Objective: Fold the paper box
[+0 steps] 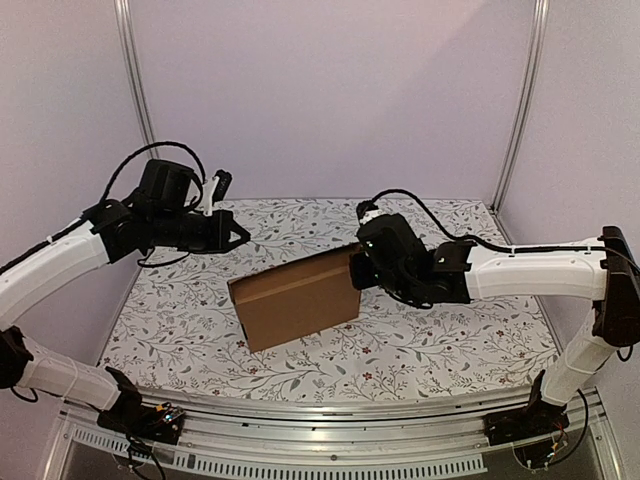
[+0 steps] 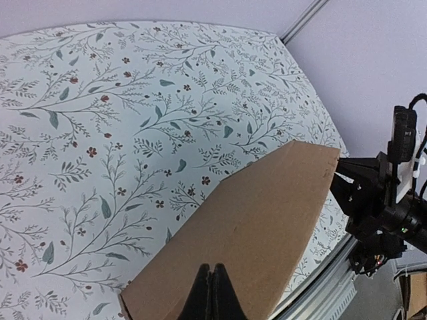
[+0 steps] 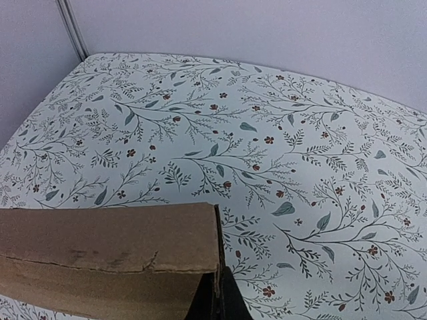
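The paper box (image 1: pixel 300 300) is a brown cardboard shape folded into a closed, shallow block, tilted with its right end raised off the table. My right gripper (image 1: pixel 358 268) is shut on the box's right edge. In the right wrist view the cardboard edge (image 3: pixel 215 267) runs down between the fingertips of the gripper (image 3: pixel 219 297). My left gripper (image 1: pixel 240 236) is shut and empty, hovering above and behind the box's left end without touching it. In the left wrist view its closed tips (image 2: pixel 211 272) show over the box's brown face (image 2: pixel 260 213).
The table is covered with a floral cloth (image 1: pixel 450 340). A metal rail (image 1: pixel 320 415) runs along the near edge. Pale walls and frame posts (image 1: pixel 135 90) enclose the back and sides. The right arm (image 2: pixel 380 200) shows at the box's far end in the left wrist view.
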`<state>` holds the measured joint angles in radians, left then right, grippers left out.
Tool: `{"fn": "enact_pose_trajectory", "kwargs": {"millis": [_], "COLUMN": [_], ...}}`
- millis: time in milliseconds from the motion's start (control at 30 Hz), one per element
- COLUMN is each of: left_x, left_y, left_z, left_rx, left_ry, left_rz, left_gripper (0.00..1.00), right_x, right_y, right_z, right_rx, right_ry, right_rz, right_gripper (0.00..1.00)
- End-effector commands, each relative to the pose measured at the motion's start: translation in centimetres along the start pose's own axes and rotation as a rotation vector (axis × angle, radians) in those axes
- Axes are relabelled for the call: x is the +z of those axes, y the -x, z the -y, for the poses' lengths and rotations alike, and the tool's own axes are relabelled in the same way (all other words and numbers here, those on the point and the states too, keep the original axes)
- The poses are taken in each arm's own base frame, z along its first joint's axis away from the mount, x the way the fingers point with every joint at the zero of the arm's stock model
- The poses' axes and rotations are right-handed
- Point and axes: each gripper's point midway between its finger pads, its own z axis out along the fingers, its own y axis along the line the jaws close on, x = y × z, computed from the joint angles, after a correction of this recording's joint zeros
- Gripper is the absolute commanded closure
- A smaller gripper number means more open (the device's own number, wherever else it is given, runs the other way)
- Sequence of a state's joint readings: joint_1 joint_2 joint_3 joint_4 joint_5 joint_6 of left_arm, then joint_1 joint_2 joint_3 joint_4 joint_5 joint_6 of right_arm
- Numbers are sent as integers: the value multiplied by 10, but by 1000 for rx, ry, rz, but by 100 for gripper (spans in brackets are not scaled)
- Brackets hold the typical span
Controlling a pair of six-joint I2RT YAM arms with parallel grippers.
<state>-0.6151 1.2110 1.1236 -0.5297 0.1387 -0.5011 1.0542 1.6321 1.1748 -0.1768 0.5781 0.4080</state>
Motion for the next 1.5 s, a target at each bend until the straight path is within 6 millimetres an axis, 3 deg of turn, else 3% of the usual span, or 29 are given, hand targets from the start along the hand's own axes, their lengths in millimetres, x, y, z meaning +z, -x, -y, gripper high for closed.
{"fn": "enact_pose_trajectory", "kwargs": {"millis": [0,500,800,1167,1467], "left_x": [17,36,52,57,58], "left_y": [-11,-32,-46,-60,-64], "left_z": [31,78,70,65,60], "left_rx": [28,77,99,103,106], "left_ry": [-180,-354,-309,-288,-253], "left_rz": [-83,-166,-198,-232,-231], "left_gripper": [100,100,100,100,100], "right_x": [4,5,5,5,1], "right_y": [-45,-47,-48,-49,-41], "right_z": [-3,-4,-4,-3,-3], "right_rx": [-110,-106,-109,-111,-105], "right_ry": [26,31,29,21,25], "right_rz": [-156,-164,-169,-173,-162], "right_gripper": [100,100,100,100,71]}}
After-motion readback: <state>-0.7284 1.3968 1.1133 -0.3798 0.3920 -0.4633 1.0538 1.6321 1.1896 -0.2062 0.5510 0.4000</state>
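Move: The middle of the paper box's top side lies about 10 cm to the left gripper's right, 5 cm back and 5 cm below; the top left corner is some 8 cm back, 3 cm left and 5 cm below that gripper. The right gripper, roughly 21 cm right and 4 cm back of the left one and 5 cm lower, still pinches the box's right end; from it the top side's middle is about 11 cm left, 2 cm back and just below. Bring the closed left gripper about 9 cm to the right, sinking some 4 cm and easing back 3 cm, in over the upright box's top side until the fingertips are at its back edge, turning the hand about 20 degrees clockwise on the way. Hold the right gripper still on the box's right end, then begin opening its fingers at the last. ##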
